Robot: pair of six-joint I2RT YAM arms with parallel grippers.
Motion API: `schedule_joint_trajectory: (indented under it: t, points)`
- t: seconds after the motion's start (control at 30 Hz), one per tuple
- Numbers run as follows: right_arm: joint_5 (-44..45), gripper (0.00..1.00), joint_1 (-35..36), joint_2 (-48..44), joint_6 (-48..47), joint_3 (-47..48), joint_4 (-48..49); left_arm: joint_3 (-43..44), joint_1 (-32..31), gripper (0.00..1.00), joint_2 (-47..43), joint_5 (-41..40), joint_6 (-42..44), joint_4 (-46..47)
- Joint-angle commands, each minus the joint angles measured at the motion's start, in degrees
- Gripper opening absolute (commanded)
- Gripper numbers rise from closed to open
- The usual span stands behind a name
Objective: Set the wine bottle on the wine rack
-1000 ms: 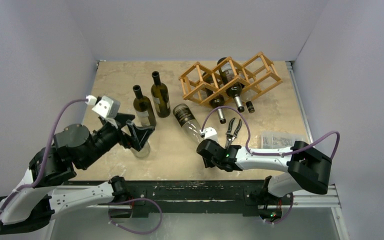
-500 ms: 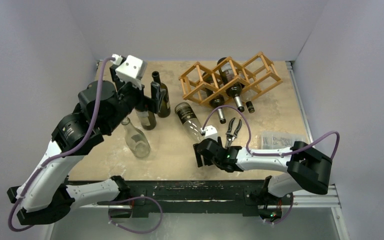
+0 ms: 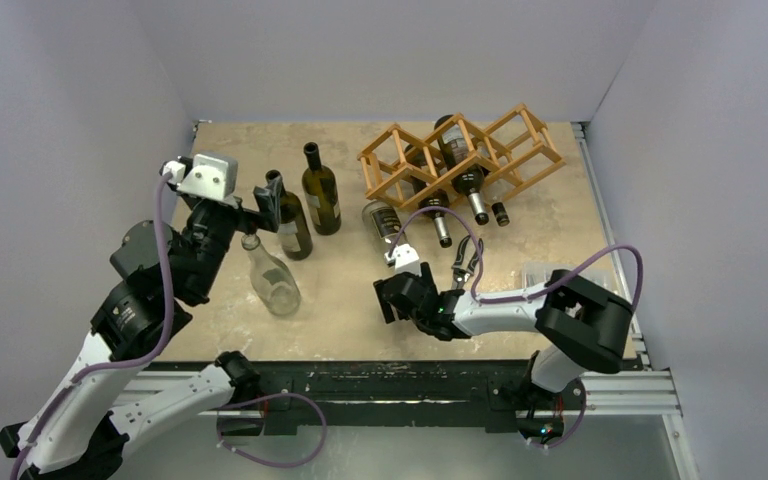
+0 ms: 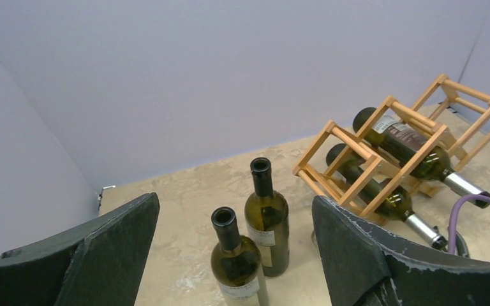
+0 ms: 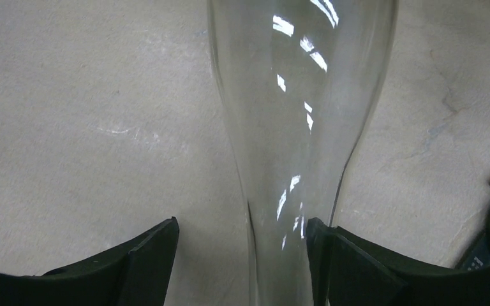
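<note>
The wine bottle (image 3: 377, 222), clear glass with a dark label at its base, lies on the table just in front of the wine rack (image 3: 415, 170). Its neck (image 5: 293, 159) runs between the fingers of my right gripper (image 3: 396, 285) (image 5: 242, 236), which is open; the glass rests against the right finger (image 5: 357, 268), with a gap on the other side. The wooden rack (image 4: 383, 159) holds two dark bottles. My left gripper (image 3: 258, 203) (image 4: 235, 201) is open and empty, raised beside the neck of an upright dark bottle (image 4: 236, 264).
A second upright dark bottle (image 3: 320, 192) stands beside the first. A clear bottle (image 3: 271, 279) is under my left arm. Pliers (image 3: 465, 262) and a clear plastic box (image 3: 550, 280) lie at the right. A small dark cap (image 3: 501, 213) sits before the rack.
My right gripper has opened off the clear bottle's neck, and the bottle now lies closer to the rack. My left arm rose from the clear bottle and swung back to the upright dark bottles.
</note>
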Motion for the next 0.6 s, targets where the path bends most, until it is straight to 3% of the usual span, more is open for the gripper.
schedule_joint_trajectory:
  t: [0.0,0.23,0.57]
  points:
    - [4.3,0.78,-0.4,4.1,-4.3,2.7,10.6,-4.5,0.4,0.89,-1.6,-3.9,3.8,9.9]
    - [7.3,0.61,-0.4,10.2,-4.4,4.9,13.8,-8.1,0.4,0.89,-3.7,-5.5,5.8,13.9]
    - [10.7,0.34,-0.4,8.0,4.4,3.9,5.9,-6.8,0.7,0.87,-3.8,-3.0,3.9,11.4]
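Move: The clear glass bottle lies with its base pointing away from me and its neck already between my open right fingers, its middle about 7 cm ahead of that hand, 3 cm left, at much the same height. The shears lie about 5 cm ahead of my right hand and 15 cm right; the nearer racked bottle is some 20 cm ahead and 6 cm right. From my left hand, the clear bottle is about 7 cm ahead, 28 cm right and 43 cm below. I slide my right hand about 5 cm forward and left along the lying bottle, from its neck towards its shoulder, staying low over the table and tipping the fingers up slightly. Meanwhile I close the wide-open fingers until the pads pinch the glass from both sides where it starts to widen, the grip effort rising as they stop. ##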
